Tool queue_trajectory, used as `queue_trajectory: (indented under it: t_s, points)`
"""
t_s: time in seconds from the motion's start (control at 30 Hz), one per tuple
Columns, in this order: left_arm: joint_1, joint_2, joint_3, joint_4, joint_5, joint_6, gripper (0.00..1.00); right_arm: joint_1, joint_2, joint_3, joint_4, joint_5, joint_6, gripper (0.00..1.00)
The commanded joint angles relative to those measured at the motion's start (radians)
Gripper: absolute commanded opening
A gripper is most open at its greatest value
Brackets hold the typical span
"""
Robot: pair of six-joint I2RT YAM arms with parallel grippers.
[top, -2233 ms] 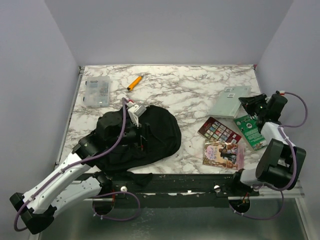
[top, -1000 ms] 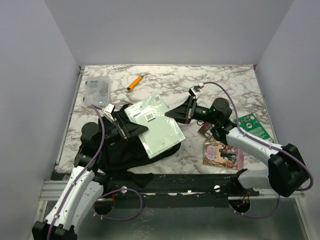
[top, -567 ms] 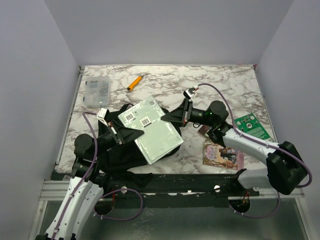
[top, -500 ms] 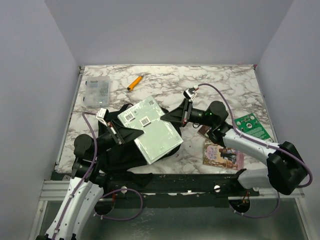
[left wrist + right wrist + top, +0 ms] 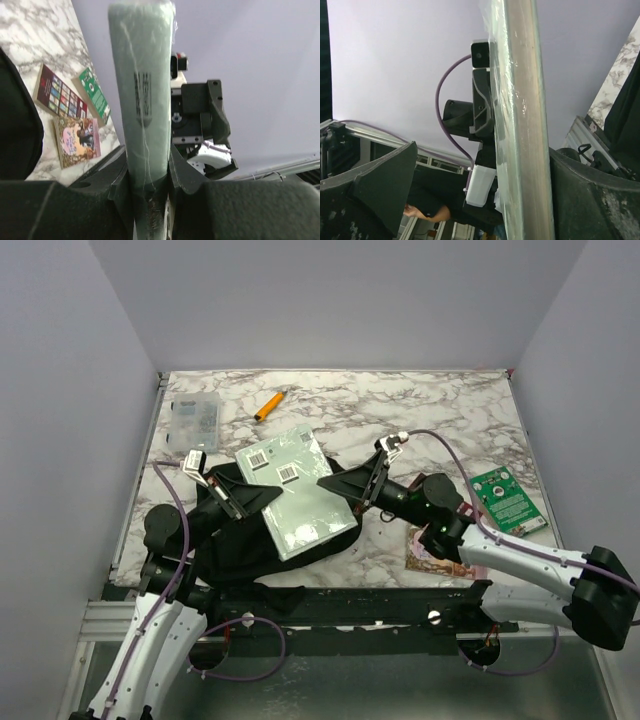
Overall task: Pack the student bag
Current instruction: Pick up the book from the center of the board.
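The student bag (image 5: 235, 552) is a black fabric backpack lying at the table's front left. Above it hangs a flat pale green shrink-wrapped book (image 5: 293, 490) with barcode stickers. My left gripper (image 5: 252, 500) is shut on the book's left edge. In the left wrist view the book (image 5: 142, 90) stands edge-on, pinched between the fingers of that gripper (image 5: 150, 172), with the bag (image 5: 17, 130) at the left. My right gripper (image 5: 338, 484) is open at the book's right edge. In the right wrist view the book (image 5: 522, 125) runs between wide-apart jaws, close to the right finger (image 5: 590, 195).
A clear plastic box (image 5: 193, 422) and an orange marker (image 5: 268, 405) lie at the back left. A green booklet (image 5: 508, 502) and a picture book (image 5: 422, 543) lie at the right, partly under my right arm. A dark red book (image 5: 57, 97) shows in the left wrist view.
My left gripper closed on the green book's left edge, then my right gripper opened and let go of its right edge. The book shifted slightly left over the bag.
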Motion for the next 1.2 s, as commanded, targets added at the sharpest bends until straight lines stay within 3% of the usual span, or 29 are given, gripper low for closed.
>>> queue_trajectory:
  t_s: [0.0, 0.27, 0.43, 0.53, 0.87, 1.0, 1.17]
  points:
    - [0.002, -0.008, 0.065, 0.099, -0.121, 0.018, 0.00, 0.115, -0.010, -0.038, 0.032, 0.207, -0.015, 1.00]
    - [0.002, -0.017, 0.068, 0.102, -0.218, 0.035, 0.00, 0.258, -0.039, -0.125, 0.136, 0.466, 0.001, 1.00]
    - [0.002, -0.026, 0.081, 0.103, -0.270, 0.021, 0.00, 0.263, -0.102, -0.127, -0.026, 0.555, 0.006, 1.00]
    - [0.002, -0.025, 0.091, 0.105, -0.323, -0.004, 0.00, 0.285, -0.106, -0.147, -0.015, 0.601, 0.042, 1.00]
    - [0.002, 0.039, 0.104, 0.181, -0.344, -0.075, 0.00, 0.393, 0.143, -0.040, 0.223, 0.649, 0.060, 0.76]
    - [0.000, 0.028, 0.063, 0.204, -0.359, -0.110, 0.00, 0.449, 0.220, -0.034, 0.373, 0.749, 0.048, 0.74]
    - [-0.001, 0.018, 0.015, 0.237, -0.385, -0.151, 0.00, 0.503, 0.285, 0.007, 0.443, 0.855, 0.009, 0.72]
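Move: The book, already pinched by the left hand at its left edge, has its middle about 4 cm to that hand's right and 1 cm ahead, at about the same height. From the open right hand at its right edge, the book's middle is some 6 cm left and 2 cm back. The black bag's middle lies about 20 cm below the left hand and 3 cm ahead; the dark red book is roughly 25 cm right of the right hand, 7 cm ahead and 20 cm below. The book stays pinched by the left hand, which carries it about 5 cm forward, with some left and rise, turning nearly 20 degrees counter-clockwise. The open right hand leaves the right edge, drawing back and down, then, after a brief rise, sweeps left and farther back to the near edge, about 6 cm left overall; it tips down, turns clockwise, and its fingers close by about a quarter. A fresh grip can't be seen. ##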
